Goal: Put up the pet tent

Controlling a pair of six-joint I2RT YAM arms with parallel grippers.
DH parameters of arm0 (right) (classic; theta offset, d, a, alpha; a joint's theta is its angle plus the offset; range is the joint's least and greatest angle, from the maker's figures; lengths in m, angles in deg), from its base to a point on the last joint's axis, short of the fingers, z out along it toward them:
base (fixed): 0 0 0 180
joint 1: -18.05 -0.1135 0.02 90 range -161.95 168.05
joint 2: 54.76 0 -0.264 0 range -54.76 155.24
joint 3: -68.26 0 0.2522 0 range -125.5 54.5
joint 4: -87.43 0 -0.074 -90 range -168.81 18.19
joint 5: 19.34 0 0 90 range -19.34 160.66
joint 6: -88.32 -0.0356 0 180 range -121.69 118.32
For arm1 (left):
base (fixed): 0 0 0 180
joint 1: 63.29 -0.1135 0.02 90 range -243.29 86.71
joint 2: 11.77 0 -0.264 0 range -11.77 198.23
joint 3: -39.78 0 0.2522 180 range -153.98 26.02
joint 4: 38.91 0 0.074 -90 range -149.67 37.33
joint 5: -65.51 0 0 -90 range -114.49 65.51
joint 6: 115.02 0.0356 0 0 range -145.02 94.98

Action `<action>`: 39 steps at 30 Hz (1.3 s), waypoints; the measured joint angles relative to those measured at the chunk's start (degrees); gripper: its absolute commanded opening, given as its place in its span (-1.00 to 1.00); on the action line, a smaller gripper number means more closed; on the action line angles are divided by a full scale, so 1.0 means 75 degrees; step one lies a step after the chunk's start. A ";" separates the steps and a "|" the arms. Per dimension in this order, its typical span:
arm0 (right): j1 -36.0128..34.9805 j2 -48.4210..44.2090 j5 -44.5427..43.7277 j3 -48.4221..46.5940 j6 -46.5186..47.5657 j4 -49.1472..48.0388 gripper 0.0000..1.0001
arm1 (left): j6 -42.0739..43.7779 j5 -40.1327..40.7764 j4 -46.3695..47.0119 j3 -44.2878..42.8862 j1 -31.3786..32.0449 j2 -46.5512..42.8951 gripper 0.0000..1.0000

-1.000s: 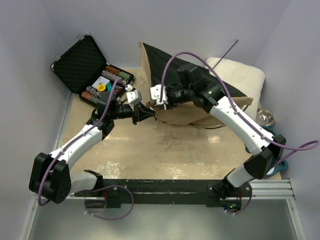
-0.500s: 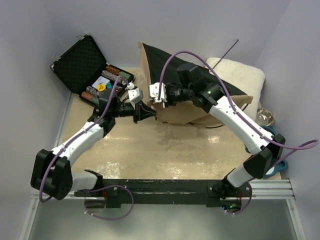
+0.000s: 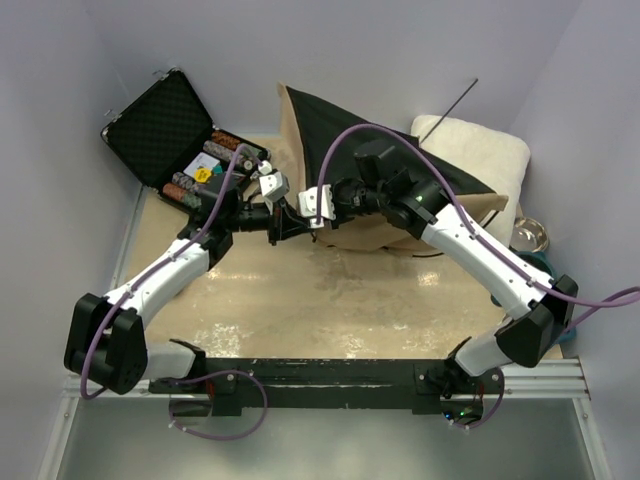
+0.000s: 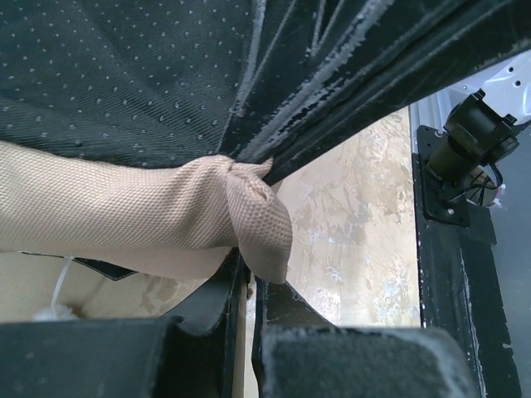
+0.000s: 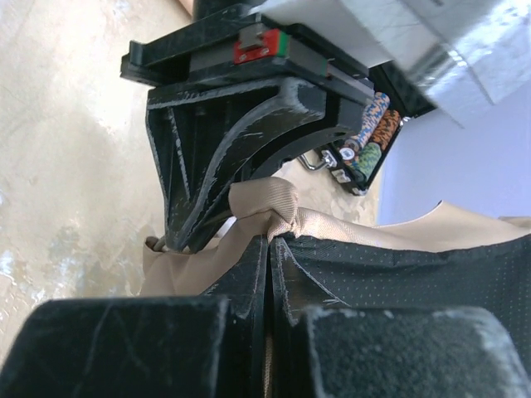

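The pet tent lies collapsed at the back, its black dotted underside up over tan fabric, and one thin black pole sticks out toward the far wall. Both grippers meet at its near-left corner. My left gripper is shut on a bunched tan corner below the black underside. My right gripper is shut on the same tan fabric right beside the left gripper's fingers. In the wrist views the left gripper and the right gripper each pinch cloth.
An open black foam-lined case holding poker chips stands at the back left. A white fluffy cushion lies behind the tent on the right, and a metal bowl sits by the right wall. Walls close in on three sides.
My right gripper has shut on the tent's corner fabric. The left gripper has edged right, still holding the cloth.
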 measured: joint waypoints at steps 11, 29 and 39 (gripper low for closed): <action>-0.0108 -0.0289 -0.0114 0.0396 0.0096 -0.0592 -0.27 | 0.0175 0.0318 -0.0274 0.0000 0.0038 -0.0498 -1.00; 0.1329 -0.1539 0.0175 -0.0466 -0.4517 -0.1979 0.96 | 0.3057 0.0621 -0.2728 -0.0539 -0.1731 -0.0300 -0.21; 0.3567 -0.1920 0.0050 -0.0711 -0.6304 -0.3034 0.97 | 0.2830 0.1527 -0.3153 -0.3346 -0.3133 0.2398 0.62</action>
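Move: The tent's near-left corner is pinched by both hands: from the left hand it lies about 1 cm ahead, 2 cm to the right and 2 cm above; from the right hand about 2 cm to the left and 1 cm below. The middle of the dark panel is roughly 12 cm ahead of the right hand and 12 cm to its right. The open case lies some 20 cm ahead of the left hand and 26 cm to its left, and 19 cm below. The tent corner comes free of the right fingers first: they open wide, and that hand rises about 20 cm and swings right over the tent, its left side rolling up and the wrist turning clockwise. The left hand lifts slightly, then sweeps left and forward towards the case, turning counter-clockwise and sinking a little; partway along, its fingers open around the corner. ##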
